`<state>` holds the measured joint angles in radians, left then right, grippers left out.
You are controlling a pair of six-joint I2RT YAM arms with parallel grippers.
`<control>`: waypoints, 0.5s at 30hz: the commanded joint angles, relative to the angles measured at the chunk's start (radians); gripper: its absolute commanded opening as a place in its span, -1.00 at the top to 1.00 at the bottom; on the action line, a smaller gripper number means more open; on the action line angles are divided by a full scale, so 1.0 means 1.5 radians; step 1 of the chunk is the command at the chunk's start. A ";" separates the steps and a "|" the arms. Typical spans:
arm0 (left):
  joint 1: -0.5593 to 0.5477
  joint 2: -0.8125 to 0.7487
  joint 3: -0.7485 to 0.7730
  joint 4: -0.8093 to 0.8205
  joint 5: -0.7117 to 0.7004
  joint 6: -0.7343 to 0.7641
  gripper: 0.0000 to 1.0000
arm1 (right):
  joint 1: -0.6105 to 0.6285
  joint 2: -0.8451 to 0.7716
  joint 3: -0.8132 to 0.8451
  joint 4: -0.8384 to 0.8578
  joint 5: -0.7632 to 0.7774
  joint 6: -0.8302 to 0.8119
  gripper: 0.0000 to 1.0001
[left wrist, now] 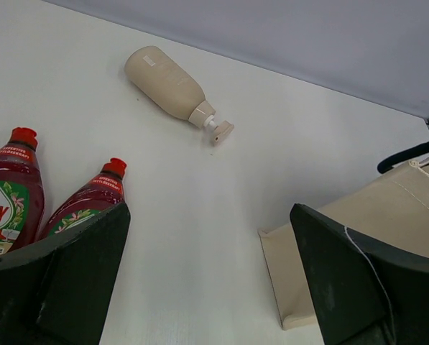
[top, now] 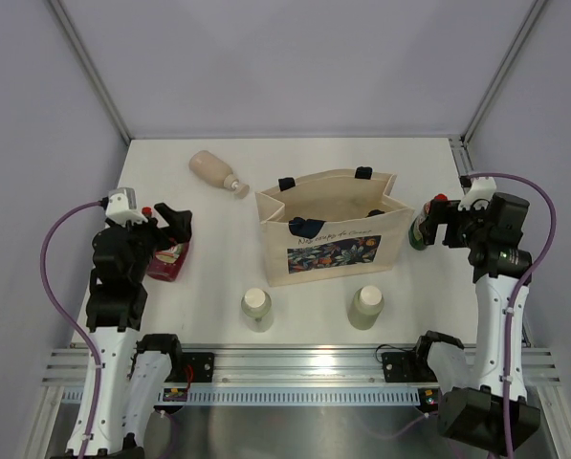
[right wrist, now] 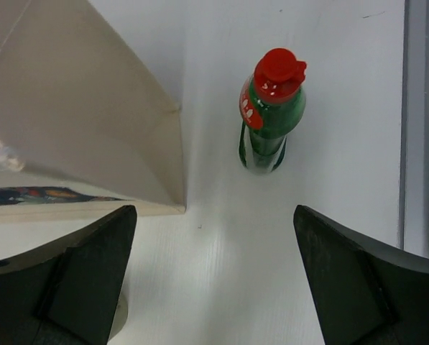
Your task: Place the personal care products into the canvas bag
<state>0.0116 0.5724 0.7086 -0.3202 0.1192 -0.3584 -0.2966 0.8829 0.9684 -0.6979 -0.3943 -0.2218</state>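
Observation:
The cream canvas bag [top: 277, 251] stands open mid-table, with navy handles and a floral panel on its front. A beige pump bottle [top: 213, 169] lies behind it to the left. Two pale cylinders [top: 257, 309] [top: 366, 307] stand in front of it. My left gripper [top: 166, 229] hangs open and empty above two red squeeze bottles [left wrist: 6, 201] [left wrist: 92, 198], and the bag's corner [left wrist: 394, 208] shows to its right. My right gripper [top: 445, 222] is open and empty just above the upright green bottle [right wrist: 271, 118], beside the bag's right wall [right wrist: 77, 108].
An aluminium rail [top: 295, 368] runs along the near edge, and another rail [right wrist: 422, 144] lies right of the green bottle. Grey walls and slanted frame posts enclose the back and sides. Purple cables loop off both arms.

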 commanded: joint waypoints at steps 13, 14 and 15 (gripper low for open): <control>-0.001 0.037 -0.032 0.088 0.063 0.002 -0.98 | -0.005 0.196 -0.054 0.306 0.068 0.081 -0.99; -0.001 0.039 -0.033 0.092 0.064 0.001 -0.98 | -0.005 0.206 -0.053 0.321 0.061 0.080 -0.99; 0.000 0.041 -0.033 0.093 0.065 0.000 -0.98 | -0.005 0.226 -0.053 0.328 0.057 0.079 -0.97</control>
<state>0.0116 0.6262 0.6617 -0.2600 0.1814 -0.3565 -0.3012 1.1839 0.8867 -0.3393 -0.2996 -0.1211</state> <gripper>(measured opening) 0.987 0.992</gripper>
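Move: The upright green bottle with the red cap stands about 10 cm ahead of the right hand, almost in line with it, its middle some 16 cm lower. From the same hand the canvas bag lies about 24 cm left and 6 cm ahead, and the nearer white-capped bottle about 13 cm left and 11 cm back. From the left hand the green bottle is roughly 70 cm right, 10 cm ahead and 20 cm below. Drive the right gripper forward about 7 cm while sinking some 6 cm and easing right 3 to 4 cm, onto the red cap end of the green bottle. Turn it slightly clockwise, under 10 degrees, and keep the fingers wide open so the bottle top comes between them. Let the open left gripper sink about 2 cm, inching forward and right. ##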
